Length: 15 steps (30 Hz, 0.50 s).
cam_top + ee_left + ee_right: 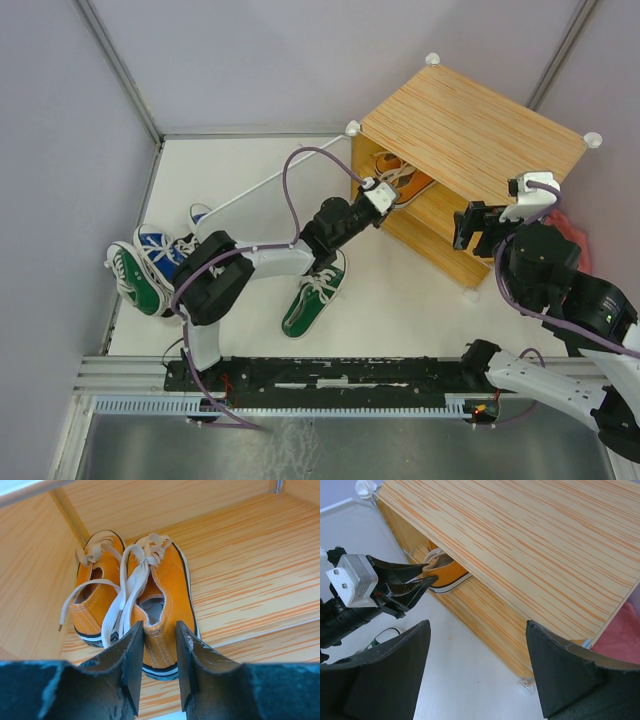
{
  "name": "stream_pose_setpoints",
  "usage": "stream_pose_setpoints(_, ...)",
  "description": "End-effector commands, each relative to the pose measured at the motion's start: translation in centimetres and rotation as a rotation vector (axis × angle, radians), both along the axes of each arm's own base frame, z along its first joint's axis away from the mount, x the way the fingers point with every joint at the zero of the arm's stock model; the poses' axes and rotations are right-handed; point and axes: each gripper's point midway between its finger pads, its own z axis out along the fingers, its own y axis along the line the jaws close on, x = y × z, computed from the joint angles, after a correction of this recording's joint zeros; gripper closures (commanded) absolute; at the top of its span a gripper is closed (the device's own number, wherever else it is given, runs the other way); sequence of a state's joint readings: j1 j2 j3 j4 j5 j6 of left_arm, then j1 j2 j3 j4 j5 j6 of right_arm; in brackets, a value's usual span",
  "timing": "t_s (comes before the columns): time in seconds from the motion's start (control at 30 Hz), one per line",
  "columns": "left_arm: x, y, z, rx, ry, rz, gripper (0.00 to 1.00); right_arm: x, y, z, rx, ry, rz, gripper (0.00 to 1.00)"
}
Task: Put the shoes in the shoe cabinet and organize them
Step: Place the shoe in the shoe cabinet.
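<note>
Two orange sneakers stand side by side, toes inward, on the upper shelf point(245, 570) of the shoe cabinet point(470, 125). My left gripper point(160, 627) reaches into the opening, and its fingers point(132, 655) press both sides of the heel of the right orange shoe point(165, 587). The other orange shoe point(95, 597) sits just to its left, its laces trailing. The right wrist view shows this grip point(427, 577) from outside. My right gripper point(477, 625) hangs open with nothing in it above the cabinet's near corner point(525, 682).
One green sneaker point(315, 295) lies on the white floor under the left arm. Another green sneaker point(135, 280) and blue ones point(160, 250) are piled at the left wall. The cabinet's pale door point(275, 183) stands swung open. A pink cloth point(572, 228) lies right of the cabinet.
</note>
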<state>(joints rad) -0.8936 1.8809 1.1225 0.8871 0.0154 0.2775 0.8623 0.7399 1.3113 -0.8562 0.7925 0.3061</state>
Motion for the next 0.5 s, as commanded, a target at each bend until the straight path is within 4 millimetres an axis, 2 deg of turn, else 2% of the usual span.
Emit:
stream_pose_setpoints(0.0, 0.5, -1.0, -0.7, -0.033, 0.049, -0.007, 0.66, -0.1, -0.8, 0.4, -0.004, -0.017, -0.027, 0.16)
stream_pose_setpoints(0.03, 0.6, -1.2, -0.6, -0.038, 0.053, -0.010, 0.74, -0.1, -0.8, 0.3, -0.005, -0.016, -0.027, 0.16)
stream_pose_setpoints(0.07, 0.7, -1.3, -0.8, -0.038, 0.058, -0.011, 0.87, -0.1, -0.8, 0.3, -0.005, -0.017, -0.029, 0.16)
stream_pose_setpoints(0.1, 0.7, -1.4, -0.8, -0.039, 0.061, -0.013, 0.96, -0.2, -0.9, 0.3, -0.005, -0.017, -0.031, 0.16)
stream_pose_setpoints(0.2, 1.3, -1.5, -0.1, -0.064, 0.065, 0.003, 0.97, -0.2, -1.0, 0.3, -0.006, -0.019, -0.034, 0.16)
stream_pose_setpoints(0.33, 2.3, -1.1, 2.7, -0.133, 0.028, 0.055, 0.97, -0.1, -0.9, 0.2, -0.010, -0.016, -0.035, 0.16)
stream_pose_setpoints(0.47, 3.4, -1.0, 4.4, -0.158, -0.010, 0.103, 0.97, -0.1, -1.0, 0.3, -0.009, -0.017, -0.036, 0.16)
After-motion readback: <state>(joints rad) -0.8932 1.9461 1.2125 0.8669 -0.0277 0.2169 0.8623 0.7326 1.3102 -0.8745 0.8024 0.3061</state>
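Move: The laced orange shoe stands on the upper shelf, its heel at my left fingertips; its middle is about 6 cm ahead and 8 cm to the right, some 2 cm lower. Its mate stands beside it, roughly 13 cm ahead and 6 cm right of my left hand. The green shoe lies on the table, about 16 cm back and 14 cm left, some 20 cm below. From my right hand, the laced orange shoe is about 20 cm ahead, 10 cm left and 17 cm down. I shut my half-open left fingers almost fully at the heel of the laced orange shoe, seeming to pinch its back seam, and go on easing about 2 cm forward and to the right, pushing the heel along the shelf into the cabinet. The height dips slightly and comes back, and the wrist barely turns. ##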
